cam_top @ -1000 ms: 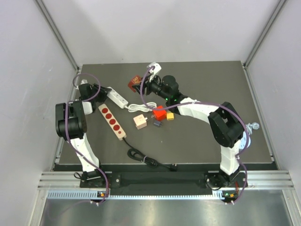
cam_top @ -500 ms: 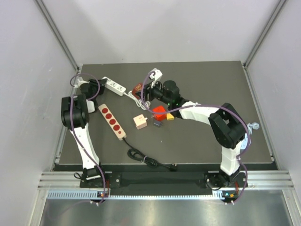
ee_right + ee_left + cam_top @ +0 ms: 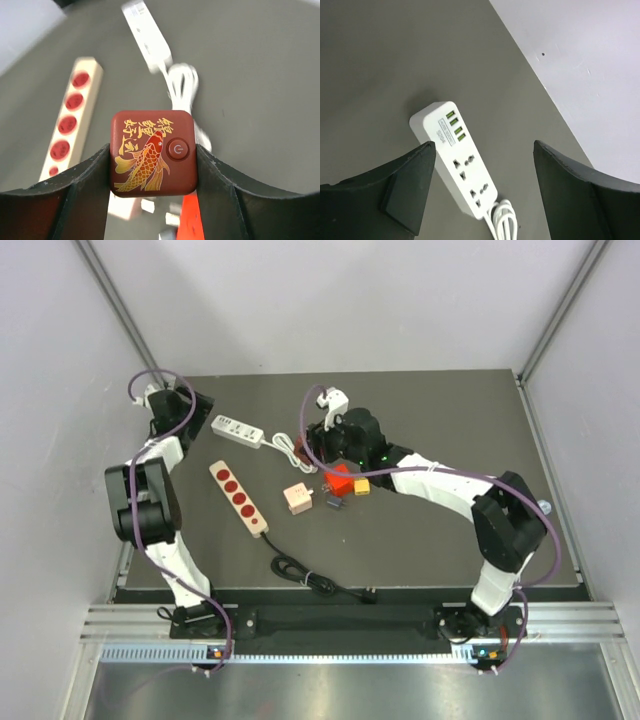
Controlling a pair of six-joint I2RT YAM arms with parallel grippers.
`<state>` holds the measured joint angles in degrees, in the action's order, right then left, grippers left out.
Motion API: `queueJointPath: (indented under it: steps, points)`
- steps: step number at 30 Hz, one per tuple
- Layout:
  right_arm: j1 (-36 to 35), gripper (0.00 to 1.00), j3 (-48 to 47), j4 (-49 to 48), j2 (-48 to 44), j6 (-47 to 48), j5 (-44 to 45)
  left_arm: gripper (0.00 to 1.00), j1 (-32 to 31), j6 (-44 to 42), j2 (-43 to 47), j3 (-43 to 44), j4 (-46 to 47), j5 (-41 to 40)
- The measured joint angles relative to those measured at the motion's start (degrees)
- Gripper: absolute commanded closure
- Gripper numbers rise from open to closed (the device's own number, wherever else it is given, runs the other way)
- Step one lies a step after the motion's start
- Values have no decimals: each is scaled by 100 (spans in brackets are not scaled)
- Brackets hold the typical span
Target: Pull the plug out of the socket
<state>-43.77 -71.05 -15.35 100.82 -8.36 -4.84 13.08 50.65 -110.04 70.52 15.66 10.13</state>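
A white power strip (image 3: 238,430) lies flat at the back left of the table, its sockets bare, with its white cable coiled at one end (image 3: 502,220). It also shows in the left wrist view (image 3: 462,162). My left gripper (image 3: 484,147) is open and empty, above the strip and apart from it; the top view shows it by the table's back left corner (image 3: 190,405). My right gripper (image 3: 152,150) is shut on a dark red square plug (image 3: 152,155) with a gold koi and a power button. It holds the plug in the air, clear of the strip, near mid-table (image 3: 322,445).
A beige strip with red sockets (image 3: 238,498) lies left of centre. A beige cube adapter (image 3: 297,498), a red block (image 3: 340,480), a yellow piece (image 3: 361,486) and a small dark plug (image 3: 334,504) sit mid-table. A black cable (image 3: 310,578) trails along the front.
My left gripper let go of the white strip and drew back to the back left corner. The strip now lies flat. My right gripper carried the red plug rightward and nearer.
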Motion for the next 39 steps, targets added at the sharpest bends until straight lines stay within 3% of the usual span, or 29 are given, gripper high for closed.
queueJointPath:
  steps: [6, 10, 16, 22, 32, 39]
  points:
    - [131, 100, -472, 2302, -223, -625, 487, 17, -22, -439, 881, 83, -1432, -343]
    - [511, 100, -332, 3309, -697, -1008, 461, 17, -173, -566, 1447, -7, -2146, -446]
    - [1419, 100, -291, 4570, -1298, -1069, 216, 17, -1329, -636, 2365, -251, -2885, -551]
    - [1869, 98, -645, 5740, -1043, -616, -116, 18, -2430, -817, 3051, -741, -3368, -258]
    - [2094, 91, -1613, 6424, 483, -291, -431, 21, -2468, -1593, 4787, -1434, -4229, 503]
    - [2096, 72, -1934, 6636, 1143, -273, -468, 22, -2472, -1709, 5764, -2385, -4494, 1176]
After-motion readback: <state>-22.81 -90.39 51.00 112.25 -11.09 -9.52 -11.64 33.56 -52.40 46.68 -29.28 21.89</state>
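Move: The brown plug is already in the right hand; the free table spot it is bound for lies about 20 cm right, 2 cm back and some 14 cm below. The yellow plug is some 13 cm right and 1 cm ahead, the orange plug 7 cm right and 2 cm ahead, both about 14 cm below. From the empty left hand the pale pink plug lies about 22 cm back, 27 cm right and 8 cm below; the beige socket strip, 22 cm back, 11 cm right. The brown plug, still gripped by the right hand, is carried about 20 cm right past the orange and yellow plugs, sinking slightly, then mostly straight down to some 13 cm lower, while the wrist tips the fingers from nearly level to steeply down. Meanwhile the open left hand rises and draws back about 30 cm, swinging 20 cm right and turning some 40 degrees clockwise, away from the white socket strip towards the pale pink plug. ##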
